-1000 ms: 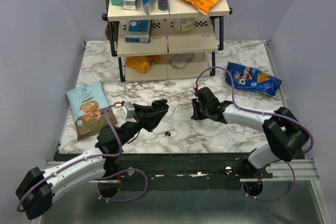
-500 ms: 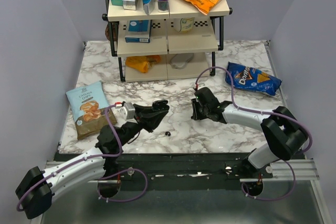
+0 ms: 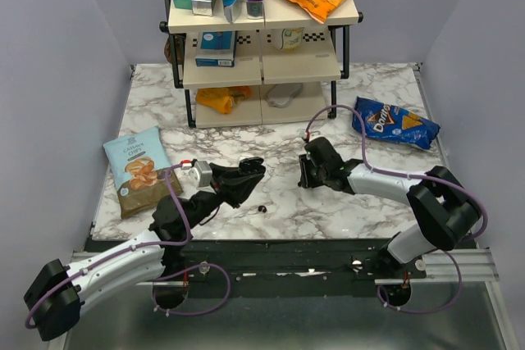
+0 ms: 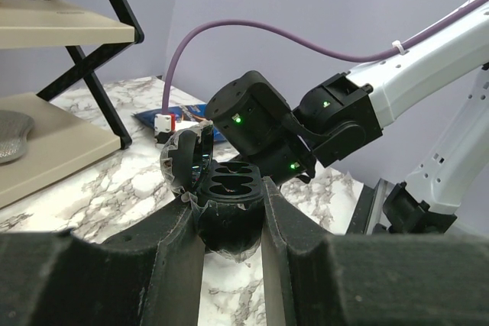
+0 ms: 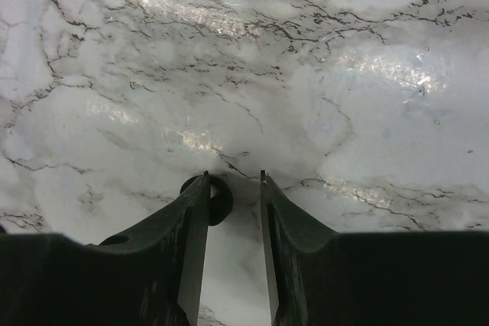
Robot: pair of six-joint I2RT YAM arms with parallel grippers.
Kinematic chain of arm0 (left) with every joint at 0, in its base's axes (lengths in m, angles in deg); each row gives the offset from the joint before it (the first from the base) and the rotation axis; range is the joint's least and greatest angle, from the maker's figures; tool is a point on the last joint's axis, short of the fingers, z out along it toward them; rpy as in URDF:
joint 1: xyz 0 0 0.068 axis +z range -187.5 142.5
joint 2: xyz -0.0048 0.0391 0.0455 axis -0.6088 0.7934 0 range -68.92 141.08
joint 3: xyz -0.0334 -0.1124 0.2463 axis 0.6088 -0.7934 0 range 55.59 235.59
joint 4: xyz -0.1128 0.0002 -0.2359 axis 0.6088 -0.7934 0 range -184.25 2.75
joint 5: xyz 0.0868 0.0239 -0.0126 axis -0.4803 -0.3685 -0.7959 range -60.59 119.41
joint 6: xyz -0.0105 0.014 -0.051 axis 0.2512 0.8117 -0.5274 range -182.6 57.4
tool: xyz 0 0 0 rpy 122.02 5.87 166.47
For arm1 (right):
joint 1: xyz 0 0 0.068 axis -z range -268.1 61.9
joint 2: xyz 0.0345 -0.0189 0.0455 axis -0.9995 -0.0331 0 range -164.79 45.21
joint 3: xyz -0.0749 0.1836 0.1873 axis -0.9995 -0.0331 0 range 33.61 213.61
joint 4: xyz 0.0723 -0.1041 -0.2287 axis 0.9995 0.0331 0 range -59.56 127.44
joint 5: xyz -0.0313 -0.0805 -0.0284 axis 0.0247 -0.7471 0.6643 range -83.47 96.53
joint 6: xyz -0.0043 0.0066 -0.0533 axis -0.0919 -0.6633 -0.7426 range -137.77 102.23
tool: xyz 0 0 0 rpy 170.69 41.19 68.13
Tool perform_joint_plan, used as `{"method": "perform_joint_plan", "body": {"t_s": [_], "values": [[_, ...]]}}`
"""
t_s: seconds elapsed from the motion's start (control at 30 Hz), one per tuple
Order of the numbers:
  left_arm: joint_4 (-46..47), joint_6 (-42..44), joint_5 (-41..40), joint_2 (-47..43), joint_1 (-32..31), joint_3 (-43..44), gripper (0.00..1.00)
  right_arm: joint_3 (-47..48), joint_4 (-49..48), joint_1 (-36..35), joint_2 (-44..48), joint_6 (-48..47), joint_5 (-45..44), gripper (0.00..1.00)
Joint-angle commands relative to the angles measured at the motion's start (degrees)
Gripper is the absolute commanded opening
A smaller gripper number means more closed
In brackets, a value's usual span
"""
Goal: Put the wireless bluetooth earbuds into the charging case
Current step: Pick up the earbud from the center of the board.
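Observation:
My left gripper (image 4: 232, 219) is shut on the charging case (image 4: 228, 211), a black oval body held above the marble with its lid (image 4: 186, 163) hinged open and its empty sockets showing. From above, the left gripper (image 3: 248, 173) hovers left of the right gripper (image 3: 304, 175), whose fingertips point down at the table. In the right wrist view the right gripper (image 5: 233, 179) stands open. One glossy black earbud (image 5: 220, 199) lies at the tip of its left finger (image 5: 192, 219), partly hidden behind it. Another earbud (image 3: 262, 209) lies on the marble near the front edge.
A shelf rack (image 3: 261, 63) with boxes and snack bags stands at the back. A blue Doritos bag (image 3: 395, 123) lies at the right and a pale chips bag (image 3: 137, 169) at the left. The right arm's housing (image 4: 263, 131) sits close behind the held case.
My left gripper has crept slightly to the right with the case. The right arm has barely moved.

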Motion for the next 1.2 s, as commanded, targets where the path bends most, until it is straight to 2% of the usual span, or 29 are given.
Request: {"method": "perform_joint_plan", "body": {"t_s": [0.0, 0.27, 0.43, 0.67, 0.77, 0.83, 0.87, 1.03, 1.17], "values": [[0.2, 0.4, -1.3, -0.6, -0.8, -0.5, 0.0, -2.1, 0.6, -1.3, 0.1, 1.7, 2.3, 0.41], [-0.3, 0.7, -1.9, -1.2, -1.5, -0.5, 0.0, -3.5, 0.1, -1.9, 1.0, 3.1, 2.5, 0.41], [-0.3, 0.9, -2.5, -1.5, -2.3, -0.7, 0.0, -4.2, -0.5, -2.3, 1.2, 3.4, 3.2, 0.29], [-0.6, 1.2, -3.0, -1.7, -3.1, -0.7, 0.0, -5.2, -1.1, -3.0, 1.3, 4.5, 3.7, 0.26], [-0.8, 1.4, -3.3, -1.8, -3.5, -0.6, 0.0, -5.7, -1.1, -3.1, 1.1, 4.7, 4.1, 0.17], [-0.9, 1.6, -3.3, -1.9, -3.6, -0.6, 0.0, -5.8, -1.1, -3.1, 1.4, 4.9, 4.3, 0.03], [-1.0, 1.5, -3.4, -1.9, -3.7, -0.6, 0.0, -5.8, -1.1, -3.1, 1.6, 5.5, 4.2, 0.01], [-1.6, 1.8, -3.8, -2.4, -3.9, -0.4, 0.0, -6.0, -0.4, -3.1, 3.6, 7.2, 3.1, 0.01], [-2.3, 2.1, -4.2, -2.7, -4.0, -0.2, 0.0, -5.4, 0.3, -3.1, 8.7, 7.5, 2.0, 0.01]]}}
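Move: The earbud to pick up lies almost under the right gripper's fingertips: about 1 cm back, 1 cm left and 1 cm lower. The other earbud is on the table roughly 7 cm back and 12 cm to the right hand's left; the open case, held by the left gripper, is some 8 cm back, 16 cm left and 24 cm higher. From the left hand, the target earbud is about 7 cm ahead, 15 cm right and 23 cm down. Ease the right gripper back and left about 1 cm each at table height, rolling it some 5 degrees so its left side rises, and shut the part-open fingers at the near earbud. Once they are fully shut, draw the hand another centimetre back, starting to rise slightly. Keep the left gripper's hold on the case. ##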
